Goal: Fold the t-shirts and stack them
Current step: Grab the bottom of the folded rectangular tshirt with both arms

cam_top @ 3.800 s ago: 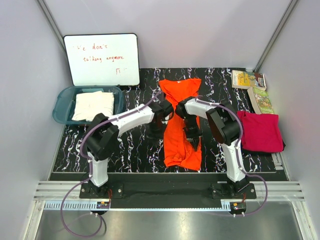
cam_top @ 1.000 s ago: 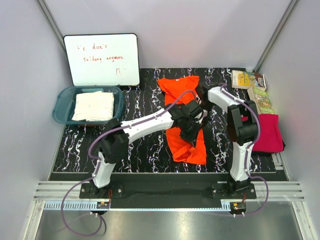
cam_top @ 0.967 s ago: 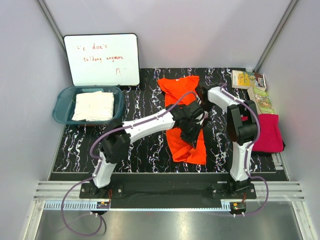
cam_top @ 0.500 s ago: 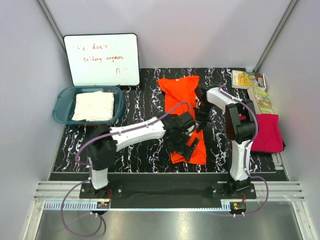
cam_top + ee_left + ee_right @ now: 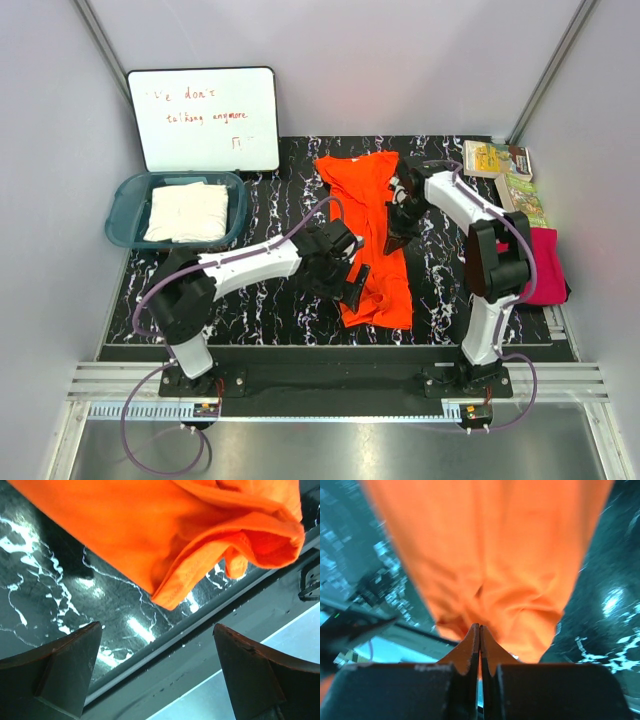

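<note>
The orange t-shirt (image 5: 372, 235) lies as a long folded strip down the middle of the black marbled table; its doubled hem (image 5: 235, 535) fills the top of the left wrist view. My left gripper (image 5: 352, 286) (image 5: 157, 680) hangs open by the hem's near-left corner, nothing between its fingers. My right gripper (image 5: 392, 238) (image 5: 480, 630) is shut at the strip's right edge, with orange cloth (image 5: 490, 555) puckered at its tips. The magenta-pink t-shirt (image 5: 535, 265) lies folded at the right. The cream-white t-shirt (image 5: 185, 210) rests in the tub.
A teal tub (image 5: 120, 215) stands at the back left, with a whiteboard (image 5: 205, 118) behind it. Two booklets (image 5: 495, 158) (image 5: 522, 200) lie at the back right. The table's near edge and metal rail (image 5: 210, 645) run just below the left gripper.
My left gripper let go of the orange shirt, opened wide and drew back left and nearer. My right gripper came from the shirt's near part to mid-strip and is shut.
</note>
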`<state>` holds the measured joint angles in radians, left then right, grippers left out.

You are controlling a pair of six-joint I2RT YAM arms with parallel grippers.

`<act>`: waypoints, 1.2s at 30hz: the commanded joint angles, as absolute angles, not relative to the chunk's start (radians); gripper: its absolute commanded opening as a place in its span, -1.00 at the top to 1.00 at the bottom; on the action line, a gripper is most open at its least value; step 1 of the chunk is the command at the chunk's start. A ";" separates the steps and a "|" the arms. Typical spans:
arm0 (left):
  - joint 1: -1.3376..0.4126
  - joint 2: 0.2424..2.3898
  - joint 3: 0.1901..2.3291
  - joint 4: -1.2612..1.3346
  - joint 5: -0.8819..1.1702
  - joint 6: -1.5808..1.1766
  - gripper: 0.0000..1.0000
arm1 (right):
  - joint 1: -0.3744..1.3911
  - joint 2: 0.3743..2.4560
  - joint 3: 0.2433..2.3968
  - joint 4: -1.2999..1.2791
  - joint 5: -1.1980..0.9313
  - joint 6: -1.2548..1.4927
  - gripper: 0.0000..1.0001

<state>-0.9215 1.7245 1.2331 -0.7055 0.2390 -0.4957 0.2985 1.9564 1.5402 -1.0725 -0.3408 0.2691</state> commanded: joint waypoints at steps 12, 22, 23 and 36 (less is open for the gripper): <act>-0.836 1.819 1.243 -0.545 0.275 -0.532 -0.98 | 0.380 1.815 1.290 -1.066 -0.574 0.265 0.98; -0.787 1.927 1.409 -0.684 0.163 -0.515 -0.98 | 0.422 1.769 1.204 -1.134 -0.585 0.262 0.98; -0.785 1.945 1.423 -0.702 0.155 -0.518 -0.97 | 0.422 1.760 1.198 -1.149 -0.577 0.259 0.97; -0.755 2.072 1.617 -0.856 0.084 -0.523 -0.91 | 0.428 1.738 1.059 -1.140 -0.423 0.362 0.93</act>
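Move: Near the shirt's foot, the left hand stands some 6 cm above the cloth, with the stretch of left edge it goes for about 10 cm ahead and level sideways; the shirt's bottom left corner is about 1 cm back and 2 cm right of this hand. For the right hand, the right part of the bottom hem lies roughly 16 cm back, 1 cm right and 6 cm below; the bottom right corner is 16 cm back and 4 cm right. Drawing back about 16 cm with shut fingers, the right hand bobs up, then dips over the orange shirt to its bottom hem, tilting some 20 degrees so the fingertips swing back towards the base. Meanwhile the left hand goes forward 10 cm along the shirt's left edge, sinking as it goes, turns slightly counter-clockwise and stays wide open astride that edge. ##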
